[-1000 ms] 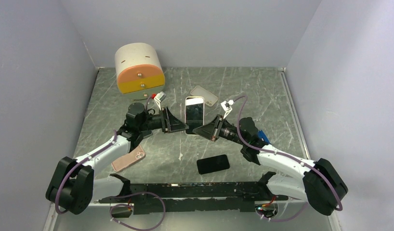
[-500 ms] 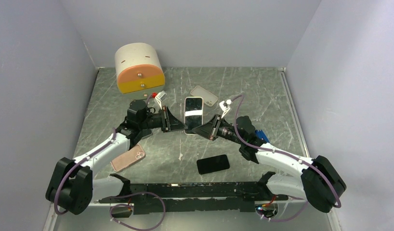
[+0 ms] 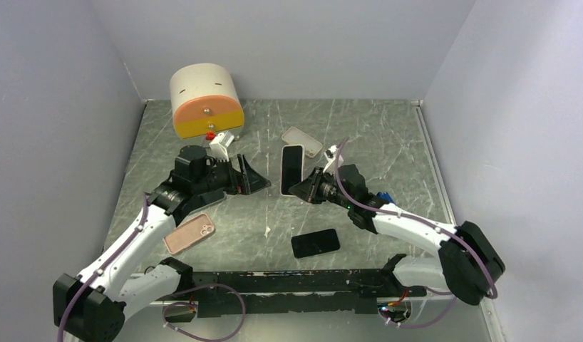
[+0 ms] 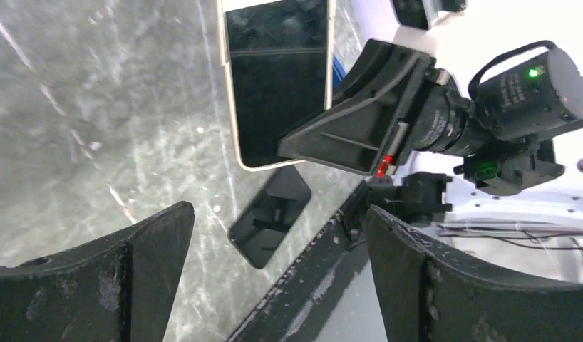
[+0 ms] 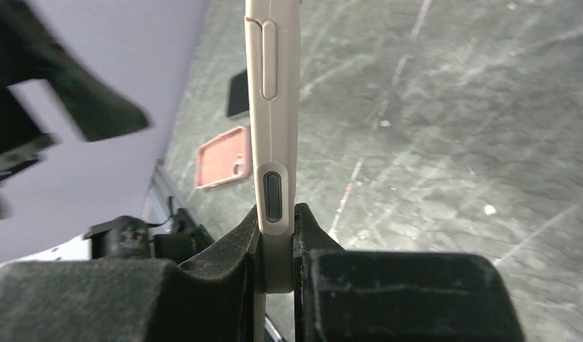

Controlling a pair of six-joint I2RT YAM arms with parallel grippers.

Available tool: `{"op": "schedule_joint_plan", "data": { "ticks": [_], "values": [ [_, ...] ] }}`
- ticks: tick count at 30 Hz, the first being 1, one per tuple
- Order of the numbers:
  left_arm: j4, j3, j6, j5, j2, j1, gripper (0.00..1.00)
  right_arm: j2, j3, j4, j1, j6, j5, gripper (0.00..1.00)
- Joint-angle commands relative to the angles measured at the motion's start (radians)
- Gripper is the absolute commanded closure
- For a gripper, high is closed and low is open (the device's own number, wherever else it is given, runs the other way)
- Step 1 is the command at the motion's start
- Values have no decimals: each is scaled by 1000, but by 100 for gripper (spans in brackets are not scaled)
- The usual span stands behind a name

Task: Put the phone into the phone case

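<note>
My right gripper (image 3: 296, 189) is shut on the lower end of the phone (image 3: 291, 167), a black-screened handset with a cream rim. It holds the phone off the table, turned partly on edge. In the right wrist view the fingers (image 5: 235, 246) pinch the cream edge of the phone (image 5: 272, 107), where moulded buttons show. My left gripper (image 3: 251, 178) stands wide open to the left of the phone, apart from it and empty. Seen from the left wrist, the phone (image 4: 278, 78) and the right gripper (image 4: 346, 135) lie beyond the left gripper (image 4: 278, 212). A pale translucent phone case (image 3: 301, 141) lies flat behind the phone.
A pink phone case (image 3: 190, 234) lies near the left arm. A black phone (image 3: 315, 243) rests at the front centre. A cream and orange drawer unit (image 3: 205, 100) stands at the back left. Grey walls close in the marbled table (image 3: 388, 142).
My left gripper closed, then opened wide and drew back to the left, away from the phone. The right gripper kept its hold and turned the phone more onto its edge.
</note>
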Motion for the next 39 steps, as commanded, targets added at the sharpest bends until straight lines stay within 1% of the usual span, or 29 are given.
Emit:
{"op": "schedule_joint_plan", "data": {
  "ticks": [1,5,9,13,14,15,17,20,22,25,28,32,36,39],
  "values": [
    [-210,93,191,-160,-28,-3,6,96,95,-10,-4,-53,40,100],
    [-333,146,225,-265,-37,-4,6,231,120,47,-5,-43,-42,100],
    [-415,185,262,-296,-68,-4,6,381,142,129,-10,-12,-128,100],
    [-449,182,306,-350,-110,-4,6,459,168,132,-12,1,-113,100],
    [-455,179,316,-362,-120,-4,6,473,170,138,-16,10,-116,97],
    [-459,176,323,-375,-127,-4,6,487,176,134,-19,17,-121,92],
    [-458,167,332,-389,-139,-4,6,511,194,100,-22,21,-117,80],
    [-451,160,336,-384,-146,-4,6,529,210,18,-27,17,-84,65],
    [-451,160,339,-383,-145,-4,6,535,218,-34,-30,3,-59,59],
    [-454,166,343,-390,-141,-4,6,536,241,-123,-35,-27,-21,58],
    [-448,166,342,-386,-142,-4,6,536,260,-175,-52,-53,-5,58],
    [-445,165,340,-387,-147,-4,6,547,328,-319,-76,-115,65,52],
    [-449,158,339,-396,-158,-4,6,544,387,-389,-107,-168,81,46],
    [-445,155,338,-399,-169,-4,6,562,437,-406,-136,-210,78,46]
  ]
}}
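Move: The cased phone is still pinched near its near-right corner by the right hand. The bare table spot it is taken to centres about 5 cm ahead, 3 cm left and 14 cm below. At table height, the spare black phone lies some 14 cm back and 6 cm to the right of the right hand; the empty clear case is roughly 24 cm ahead and 2 cm right. From the left hand that spot is about 6 cm ahead, 7 cm right and 20 cm down. Down about 13 cm goes the right hand, tipping its fingers steeper by some 20 degrees as it lays the cased phone on the table; its fingers open about halfway and let go, then it shifts forward and right to beside the phone's right long edge. The left hand, empty and already wide open, withdraws left as its fingers tilt further down. ##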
